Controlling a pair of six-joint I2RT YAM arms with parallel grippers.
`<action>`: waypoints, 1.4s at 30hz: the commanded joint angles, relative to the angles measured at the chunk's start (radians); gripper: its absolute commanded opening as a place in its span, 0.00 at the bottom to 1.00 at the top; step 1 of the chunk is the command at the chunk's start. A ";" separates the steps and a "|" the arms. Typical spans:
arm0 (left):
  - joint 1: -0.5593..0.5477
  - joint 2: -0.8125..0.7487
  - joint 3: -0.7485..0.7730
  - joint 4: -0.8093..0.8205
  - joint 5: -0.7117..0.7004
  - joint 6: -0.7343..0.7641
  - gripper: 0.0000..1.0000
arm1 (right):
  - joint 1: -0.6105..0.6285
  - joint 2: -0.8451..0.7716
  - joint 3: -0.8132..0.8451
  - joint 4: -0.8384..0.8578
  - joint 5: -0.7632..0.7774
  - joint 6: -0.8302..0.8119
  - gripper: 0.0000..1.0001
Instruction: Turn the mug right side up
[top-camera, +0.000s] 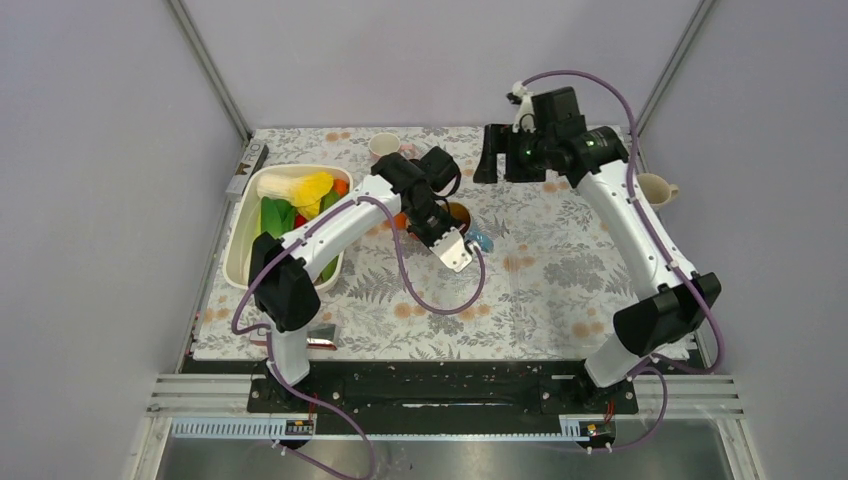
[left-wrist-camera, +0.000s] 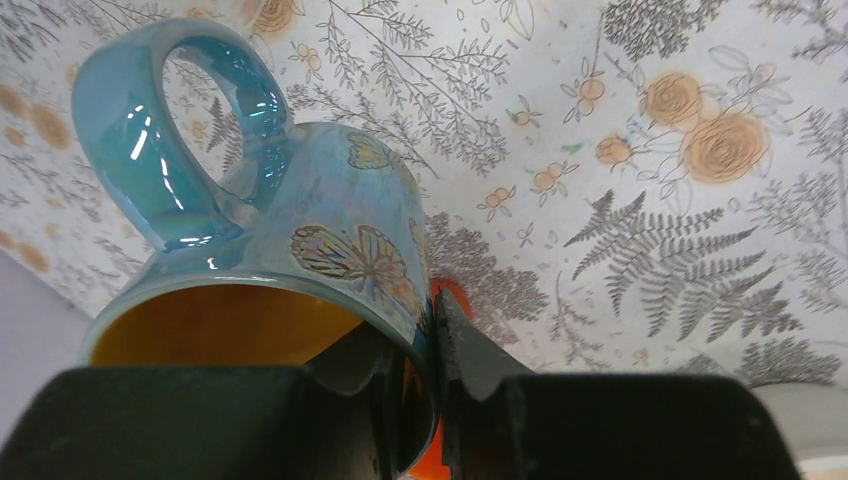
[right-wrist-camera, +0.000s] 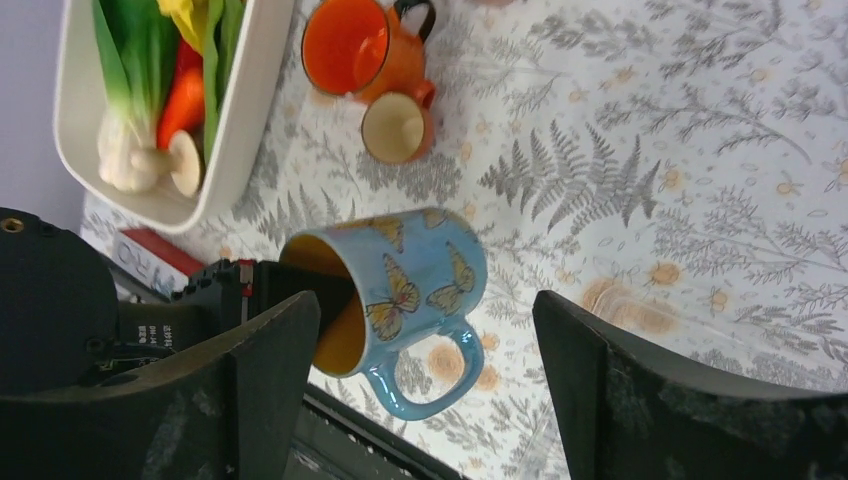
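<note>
The mug (left-wrist-camera: 300, 210) is light blue with butterflies, an orange-yellow inside and a loop handle. My left gripper (left-wrist-camera: 432, 310) is shut on its rim, one finger inside the mouth and the other finger (left-wrist-camera: 470, 350) on the outer wall. In the right wrist view the mug (right-wrist-camera: 420, 275) hangs over the table lying roughly on its side, mouth toward the left gripper (right-wrist-camera: 250, 290), handle toward the near edge. From above, the mug (top-camera: 478, 240) shows mid-table under the left gripper (top-camera: 452, 222). My right gripper (top-camera: 505, 158) is raised at the back, open and holding nothing; the right wrist view frames the mug between its fingers (right-wrist-camera: 425, 300).
A white tray (top-camera: 240, 230) of toy vegetables sits at the left. An orange mug (right-wrist-camera: 350, 45) and a small orange cup (right-wrist-camera: 395, 128) stand beside it. A cream mug (top-camera: 652, 188) is at the right edge, a white cup (top-camera: 383, 146) at the back, a red box (top-camera: 320, 343) front left.
</note>
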 joint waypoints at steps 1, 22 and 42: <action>-0.030 -0.035 0.077 0.048 -0.052 0.136 0.00 | 0.088 0.035 0.064 -0.140 0.087 -0.052 0.86; -0.095 0.012 0.134 0.167 -0.129 -0.023 0.00 | 0.178 0.244 -0.041 -0.031 0.292 -0.129 0.49; -0.016 0.042 0.194 0.411 -0.193 -0.410 0.71 | -0.174 0.378 0.097 0.098 0.329 -0.041 0.00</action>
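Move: My left hand still pinches the blue mug's rim. The mug's middle is some 4 cm to its right, 1 cm ahead and 2 cm below. The small tan cup stands about 6 cm ahead, 6 cm left and 14 cm below that hand, and the orange mug 10 cm ahead, 10 cm left and 13 cm below. From my open, empty right hand, the blue mug lies roughly 7 cm back, 6 cm left and 15 cm below. I bring my right hand down about 13 cm onto the blue mug, first swinging left and back, tilting some 30 degrees and pinching the rim, while my left hand keeps its hold and eases right and forward. Then my left fingers open and let go, drawing forward, right and up as my right hand carries the mug about 15 cm right and forward, away from the tan cup, sinking slightly. ##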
